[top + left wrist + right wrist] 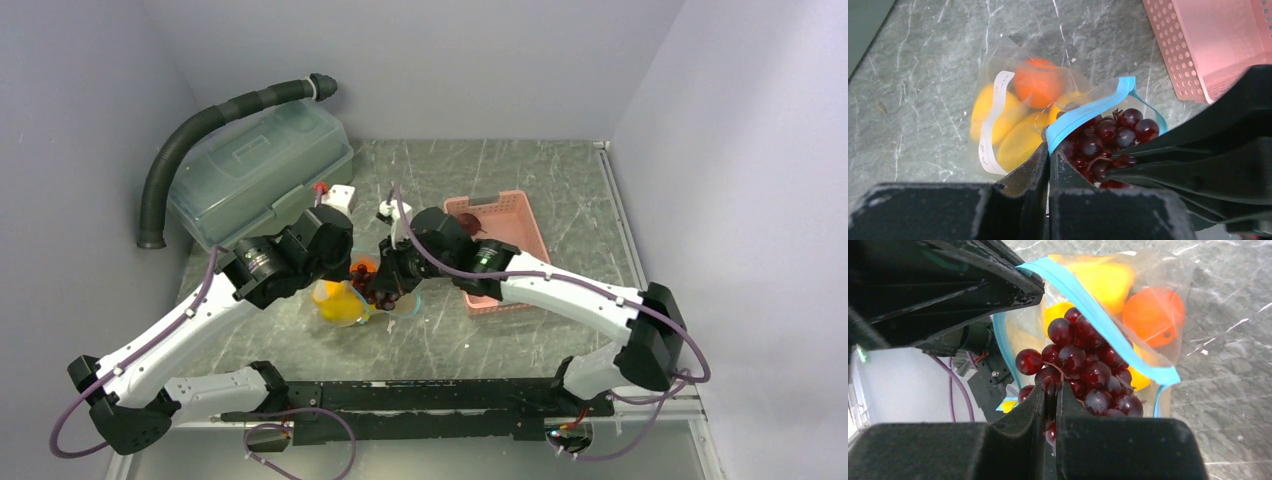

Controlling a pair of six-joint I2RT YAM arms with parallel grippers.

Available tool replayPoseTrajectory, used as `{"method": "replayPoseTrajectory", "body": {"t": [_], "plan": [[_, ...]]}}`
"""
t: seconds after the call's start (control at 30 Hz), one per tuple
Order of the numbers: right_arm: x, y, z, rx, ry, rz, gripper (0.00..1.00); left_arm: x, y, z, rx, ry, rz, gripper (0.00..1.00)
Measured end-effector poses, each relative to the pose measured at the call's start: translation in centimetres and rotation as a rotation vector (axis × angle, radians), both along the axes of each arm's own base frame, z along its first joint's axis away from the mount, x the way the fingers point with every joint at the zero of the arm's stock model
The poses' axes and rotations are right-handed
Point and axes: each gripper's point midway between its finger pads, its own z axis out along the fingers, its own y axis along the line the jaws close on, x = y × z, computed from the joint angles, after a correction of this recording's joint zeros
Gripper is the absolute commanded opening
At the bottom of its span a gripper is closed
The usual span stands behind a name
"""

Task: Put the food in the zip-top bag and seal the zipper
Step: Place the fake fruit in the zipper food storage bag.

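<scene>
The clear zip-top bag (993, 62) lies on the table and holds an orange (1038, 82) and yellow mango-like pieces (1015, 137). My left gripper (1048, 150) is shut on the bag's teal zipper (1088, 112) and holds the mouth up. At that mouth, my right gripper (1052, 387) is shut on the stem of the dark grape bunch (1083, 360), which hangs partly inside the opening. In the top view both grippers meet over the bag (340, 305). A small dark reddish fruit (467, 222) lies in the pink basket.
The pink perforated basket (515, 235) stands just right of the bag, under the right arm. A large translucent lidded box (260, 170) and a black corrugated hose (200, 125) sit at the back left. Grey walls close in the table.
</scene>
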Motion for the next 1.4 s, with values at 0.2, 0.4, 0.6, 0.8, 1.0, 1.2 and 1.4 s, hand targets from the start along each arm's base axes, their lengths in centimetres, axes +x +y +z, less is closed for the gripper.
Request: {"method": "replayPoseTrajectory", "body": {"t": [0.2,0.4,0.6,0.8,1.0,1.2,1.4], "plan": [[1.0,1.8,-2.0,-0.025,0.019,-0.030,0.00,-0.1,-0.1,0.0,-0.004,0.005,-0.007,0.09],[2.7,3.1,-1.4,0.032,0.020,-0.114,0.00,-0.2,-0.2,-0.1,-0.008,0.010,-0.012,0.08],[4.4,4.7,-1.4,0.083,0.029,-0.188,0.21,-0.2,-0.2,-0.1,-0.007,0.010,-0.011,0.09],[4.9,5.3,-3.8,0.054,0.078,-0.216,0.47,-0.1,-0.2,-0.1,-0.007,0.010,-0.009,0.09],[4.9,5.1,-2.8,0.074,0.071,-0.224,0.56,-0.2,-0.2,-0.1,-0.006,0.010,-0.009,0.09],[5.2,3.5,0.7,0.117,0.018,-0.265,0.58,-0.3,0.1,-0.2,0.005,0.015,-0.005,0.09],[4.7,1.9,4.7,0.180,-0.035,-0.284,0.58,-0.3,0.1,-0.3,0.007,0.017,-0.005,0.09]]}}
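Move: The grapes are already held in the right fingers at the bag's open mouth; the middle of the bag lies about 6 cm to that hand's left, some 4 cm ahead and 5 cm lower. The orange in it is roughly 8 cm ahead, 5 cm left and 7 cm below, the yellow fruit about 1 cm ahead, 9 cm left and 7 cm below. From the left hand, pinching the zipper edge, the bag's middle is 1 cm ahead, 1 cm right and 6 cm down. The right hand carries the grapes deeper into the bag, about 5 cm to the left and 5 cm forward and nearly 4 cm down overall, turning slightly clockwise, and opens its fingers past halfway during the last dip to let the grapes go. It then draws back out empty, some 8 cm up and 3 to 4 cm to the right with the fingers spread, while the left hand stays put and keeps its pinch on the blue zipper edge to hold the mouth open. ##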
